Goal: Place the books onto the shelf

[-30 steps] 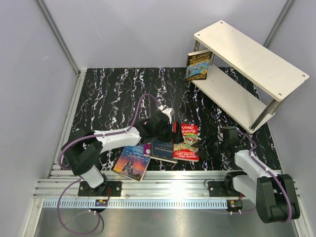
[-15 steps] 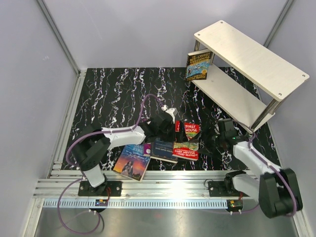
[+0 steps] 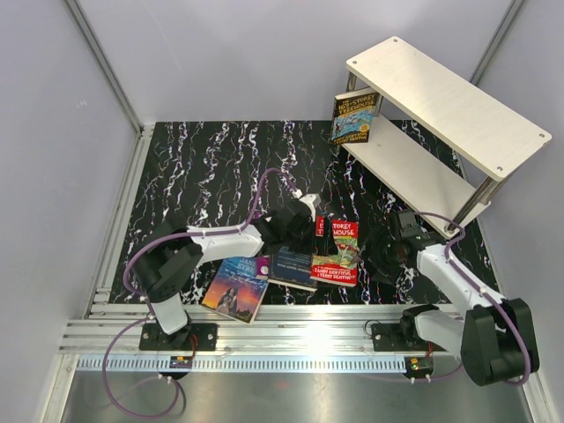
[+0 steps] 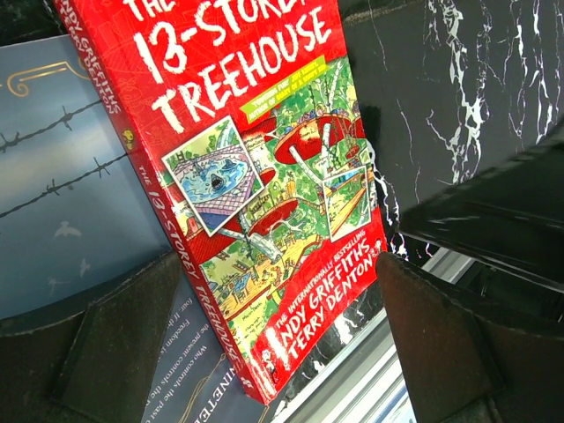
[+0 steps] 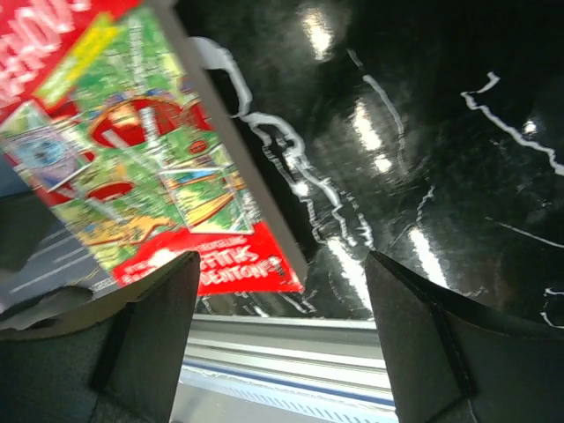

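Note:
The red "Treehouse" book (image 3: 337, 251) (image 4: 264, 176) (image 5: 123, 150) lies on the black marbled table (image 3: 211, 176), its left side resting on the grey-blue book (image 3: 290, 266) (image 4: 62, 211). My left gripper (image 3: 321, 233) (image 4: 282, 352) is open, its fingers (image 4: 115, 352) straddling the red book without pinching it. My right gripper (image 3: 381, 257) (image 5: 278, 352) is open just right of the red book, holding nothing. The "Jane Eyre" book (image 3: 235, 288) and a sliver of the purple book (image 3: 262, 263) lie to the left. The blue-yellow "Treehouse" book (image 3: 355, 116) stands upright at the left end of the shelf (image 3: 445, 92).
The table's near edge is a ribbed metal rail (image 3: 291, 339) (image 5: 291, 352) just below the books. Grey walls close in the back and sides. The shelf's silver posts (image 3: 469, 210) stand near my right arm.
My left gripper has slid right over the red book. My right gripper has opened wider and drawn back from the book's right edge.

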Robot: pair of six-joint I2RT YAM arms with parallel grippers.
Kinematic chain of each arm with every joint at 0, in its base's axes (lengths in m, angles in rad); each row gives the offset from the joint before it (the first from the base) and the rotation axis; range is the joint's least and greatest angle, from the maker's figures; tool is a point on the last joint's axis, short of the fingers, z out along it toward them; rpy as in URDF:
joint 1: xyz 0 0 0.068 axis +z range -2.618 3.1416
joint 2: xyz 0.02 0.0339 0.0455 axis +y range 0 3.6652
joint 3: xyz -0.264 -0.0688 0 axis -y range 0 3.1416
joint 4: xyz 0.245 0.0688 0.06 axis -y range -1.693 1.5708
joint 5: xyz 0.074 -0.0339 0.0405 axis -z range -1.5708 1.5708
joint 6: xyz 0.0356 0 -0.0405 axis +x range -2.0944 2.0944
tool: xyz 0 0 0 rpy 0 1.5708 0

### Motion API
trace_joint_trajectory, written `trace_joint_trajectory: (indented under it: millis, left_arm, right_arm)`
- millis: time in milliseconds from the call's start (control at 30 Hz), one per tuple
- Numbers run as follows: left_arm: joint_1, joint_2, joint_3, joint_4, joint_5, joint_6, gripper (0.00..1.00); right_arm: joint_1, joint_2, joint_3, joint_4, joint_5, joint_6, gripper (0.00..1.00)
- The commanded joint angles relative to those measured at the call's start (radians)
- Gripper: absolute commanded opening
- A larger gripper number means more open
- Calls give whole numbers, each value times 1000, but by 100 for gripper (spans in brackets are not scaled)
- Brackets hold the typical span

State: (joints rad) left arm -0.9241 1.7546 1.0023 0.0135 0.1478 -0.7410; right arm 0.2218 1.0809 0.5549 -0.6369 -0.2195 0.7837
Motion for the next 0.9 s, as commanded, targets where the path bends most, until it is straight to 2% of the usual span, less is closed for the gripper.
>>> trace_joint_trajectory:
  millis: [0,167,300,333,400,433,533,567,633,700,867]
  left_arm:
    - [2,62,-27,-193,-11,35,99]
    - [2,74,-8,-199,7,40,99]
    - [2,78,-5,-164,64,37,99]
    - [2,83,-5,-155,78,35,99]
    - [2,88,-20,-94,148,19,99]
    - [2,88,-31,-52,180,9,99]
    - [2,80,-86,142,318,-60,99]
    - [1,79,-96,243,353,-95,99]
    - [-5,71,-97,314,430,-112,98]
    - [-15,59,-93,380,481,-121,98]
    - [-25,62,-53,396,541,-141,98]
  right_arm:
    - [4,54,11,52,40,-3,83]
    - [4,203,7,212,-32,34,78]
    - [5,281,-24,322,-89,71,55]
    - [5,312,-33,347,-93,72,46]
    - [5,341,-49,367,-103,75,38]
    - [5,370,-53,388,-104,77,32]
    - [5,419,-65,422,-110,78,23]
    - [5,430,-67,431,-112,78,18]
    - [5,465,-67,457,-118,83,11]
    - [5,488,-61,479,-127,91,0]
    - [10,539,-59,603,-175,124,0]
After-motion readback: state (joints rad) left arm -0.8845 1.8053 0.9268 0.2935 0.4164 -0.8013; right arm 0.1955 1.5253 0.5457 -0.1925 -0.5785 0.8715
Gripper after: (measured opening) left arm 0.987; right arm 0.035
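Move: The right hand, fingers still apart, hovers beside the page edge of the red 13-Storey Treehouse book, whose middle lies about 11 cm to its left, 1 cm farther out and some 3 cm below. From the open left hand that middle is roughly 3 cm to the right, 3 cm back and 5 cm down. The dark blue book's middle is about 10 cm left and 3 cm back of the left hand, with the purple book 7 cm farther left. The right hand sinks about 3.5 cm beside the red book while going forward a little, then shuts its fingers and keeps on to the left along the table, some 6 cm left in all, tilting about 20 degrees so the tips swing leftward and push the book by the lower part of its page edge towards the left gripper. The left hand stays wide open at the spine side, edges forward about 1.5 cm, then reverses to end a couple of centimetres to the right and slightly back and up, its fingers tilting up towards level by about 15 degrees. ##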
